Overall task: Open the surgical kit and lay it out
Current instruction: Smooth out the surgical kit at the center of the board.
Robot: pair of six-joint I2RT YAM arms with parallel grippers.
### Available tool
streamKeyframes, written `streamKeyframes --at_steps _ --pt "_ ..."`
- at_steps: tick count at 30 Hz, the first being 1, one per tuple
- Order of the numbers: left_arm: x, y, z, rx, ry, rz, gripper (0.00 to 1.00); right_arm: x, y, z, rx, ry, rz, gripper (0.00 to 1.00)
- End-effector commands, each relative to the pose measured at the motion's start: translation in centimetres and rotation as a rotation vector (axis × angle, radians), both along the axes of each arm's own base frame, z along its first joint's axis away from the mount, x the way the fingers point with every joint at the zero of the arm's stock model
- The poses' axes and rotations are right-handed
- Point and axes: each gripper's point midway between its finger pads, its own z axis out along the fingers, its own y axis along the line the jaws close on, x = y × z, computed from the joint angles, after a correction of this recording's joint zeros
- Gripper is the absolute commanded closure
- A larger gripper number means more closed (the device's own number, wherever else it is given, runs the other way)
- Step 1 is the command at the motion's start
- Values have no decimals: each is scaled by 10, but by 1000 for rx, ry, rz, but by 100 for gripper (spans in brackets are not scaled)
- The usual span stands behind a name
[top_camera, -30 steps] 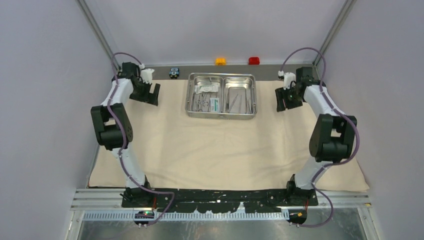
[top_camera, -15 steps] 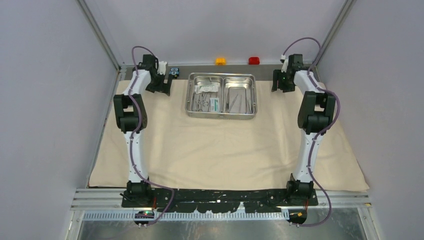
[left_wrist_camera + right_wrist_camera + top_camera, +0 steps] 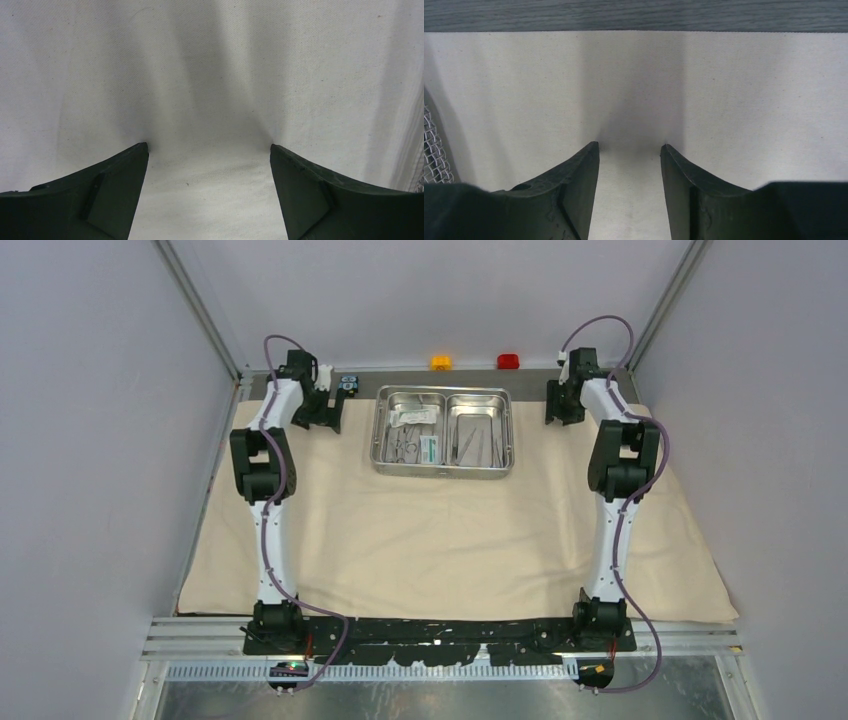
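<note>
The beige cloth wrap lies spread flat over the table. On its far middle stands the steel two-compartment tray. Its left half holds ring-handled forceps and a white-and-green packet; thin straight tools lie in the right half. My left gripper is left of the tray, open wide, both fingertips touching the cloth. My right gripper is right of the tray near the cloth's back edge, open with a narrower gap, its fingertips on the cloth.
A small black-and-blue block sits just behind the left gripper. Orange and red buttons stand at the back wall. Bare grey tabletop runs beyond the cloth's back edge. Enclosure walls close in on both sides.
Both arms have stretched out, carrying the grippers back and inward toward the tray's sides and down onto the cloth. Little has moved in the last half second.
</note>
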Motion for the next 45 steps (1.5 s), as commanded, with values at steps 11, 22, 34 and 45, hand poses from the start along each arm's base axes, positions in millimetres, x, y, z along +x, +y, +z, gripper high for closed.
streamKeyframes --at_steps 11,22,34,45 --pt "-32 -22 -39 -40 158 -2 37 -7 -2 -16 -14 60 -4 85" --pt "-31 -27 -48 -33 194 -10 94 -5 -2 -10 -17 50 10 100" --pt "-14 -1 -22 19 111 35 100 5 -6 -10 -38 53 6 100" --pt "-8 49 -23 66 108 110 100 20 -4 -11 -39 52 9 99"
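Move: Just under the left hand's fingertips, about 2 cm below the hand point, is the cloth they will pinch; the tray's middle lies some 34 cm right and about level, the small dark cube roughly 13 cm ahead and 7 cm right. Under the right hand, about 2 cm below, is its own pinch spot, with the tray's middle about 33 cm left and 3 cm back, and the cloth's far edge about 7 cm ahead. Staying low at the cloth on either side of the tray, both hands shut their fingers, the right from half open and the left from wide open, each pinching the cloth beneath. Once shut, the left slides about 1.5 cm left, outward from the tray, while the right eases barely 1 cm forward, tipping slightly, both keeping closed. ##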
